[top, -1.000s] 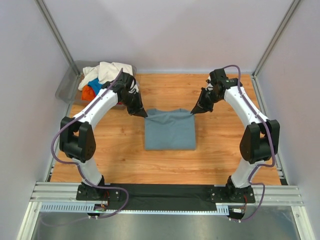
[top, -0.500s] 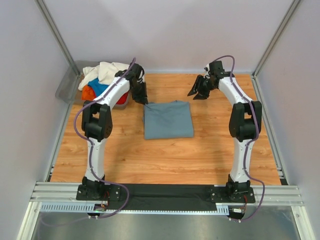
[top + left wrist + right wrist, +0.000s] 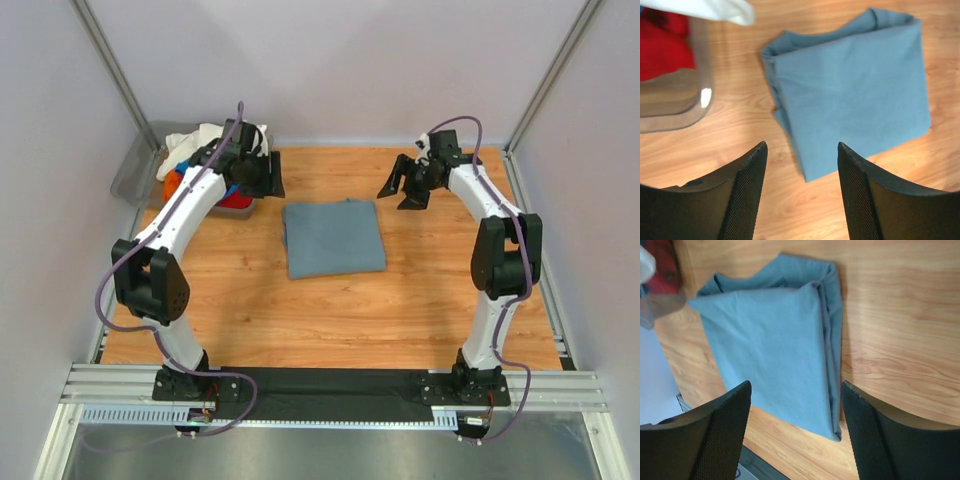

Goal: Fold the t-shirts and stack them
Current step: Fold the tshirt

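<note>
A slate grey-blue t-shirt [image 3: 333, 238] lies folded into a rough square in the middle of the wooden table, touched by neither gripper. My left gripper [image 3: 268, 178] hovers open past its far left corner, close to the bin. In the left wrist view the shirt [image 3: 855, 85] lies ahead of the open, empty left gripper [image 3: 801, 145]. My right gripper [image 3: 405, 192] hangs open off the shirt's far right corner. The right wrist view shows the shirt [image 3: 770, 345] beneath the open, empty right gripper [image 3: 796, 383]. Cream-white [image 3: 205, 135], bright blue [image 3: 186, 165] and red-orange [image 3: 172, 184] t-shirts are heaped in the bin.
The grey plastic bin [image 3: 135, 170] stands at the table's far left corner, its clear rim [image 3: 695, 107] right beside my left gripper. Pale walls and aluminium posts [image 3: 110, 70] close in the back and sides. A metal rail [image 3: 330, 385] runs along the near edge.
Both grippers were shut at the grey-blue shirt's far corners; they have opened, let the cloth go and moved away. The shirt has shifted slightly towards the back.
</note>
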Motion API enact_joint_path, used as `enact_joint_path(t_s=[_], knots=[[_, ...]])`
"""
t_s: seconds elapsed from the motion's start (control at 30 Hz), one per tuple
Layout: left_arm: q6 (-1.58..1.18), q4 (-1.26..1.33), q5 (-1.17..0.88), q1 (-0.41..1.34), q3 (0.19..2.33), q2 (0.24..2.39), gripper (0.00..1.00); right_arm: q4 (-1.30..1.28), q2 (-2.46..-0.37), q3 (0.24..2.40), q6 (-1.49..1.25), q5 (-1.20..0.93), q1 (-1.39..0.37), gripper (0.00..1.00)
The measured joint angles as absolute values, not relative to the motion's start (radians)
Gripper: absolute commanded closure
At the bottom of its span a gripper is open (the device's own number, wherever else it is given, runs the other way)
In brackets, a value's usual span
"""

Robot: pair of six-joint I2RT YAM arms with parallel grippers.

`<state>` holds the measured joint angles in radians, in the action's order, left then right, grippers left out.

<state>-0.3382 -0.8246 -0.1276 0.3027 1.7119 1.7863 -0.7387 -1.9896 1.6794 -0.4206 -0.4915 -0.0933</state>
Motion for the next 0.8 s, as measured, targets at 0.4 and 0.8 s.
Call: enact_joint_path(t_s=[0.4, 0.8], knots=[[-0.465, -0.501, -0.332, 0.422, 1.118, 1.734, 0.71, -0.617, -1.892, 1.308, -0.425, -0.564, -0.133, 0.93], [-0.609, -0.294, -0.374, 0.416, 1.106, 1.741, 0.73, -0.392, -1.919, 1.238, -0.508, -0.746, -0.227, 0.95]])
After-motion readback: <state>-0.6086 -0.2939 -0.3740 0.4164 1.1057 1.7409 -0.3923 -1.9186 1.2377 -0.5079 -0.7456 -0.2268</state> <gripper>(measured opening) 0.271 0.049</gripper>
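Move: The folded t-shirt's middle lies about 14 cm to the left hand's right, roughly 1 cm back and some 18 cm below. From the right hand it is about 14 cm to the left, 4 cm back and 11 cm below. The clothes bin's middle stands some 13 cm ahead of the left hand, 14 cm to its left and about 13 cm below. Left hand drops about 12 cm, right hand retreats about 9, both swinging inward over the t-shirt's near half, fingers closing. ##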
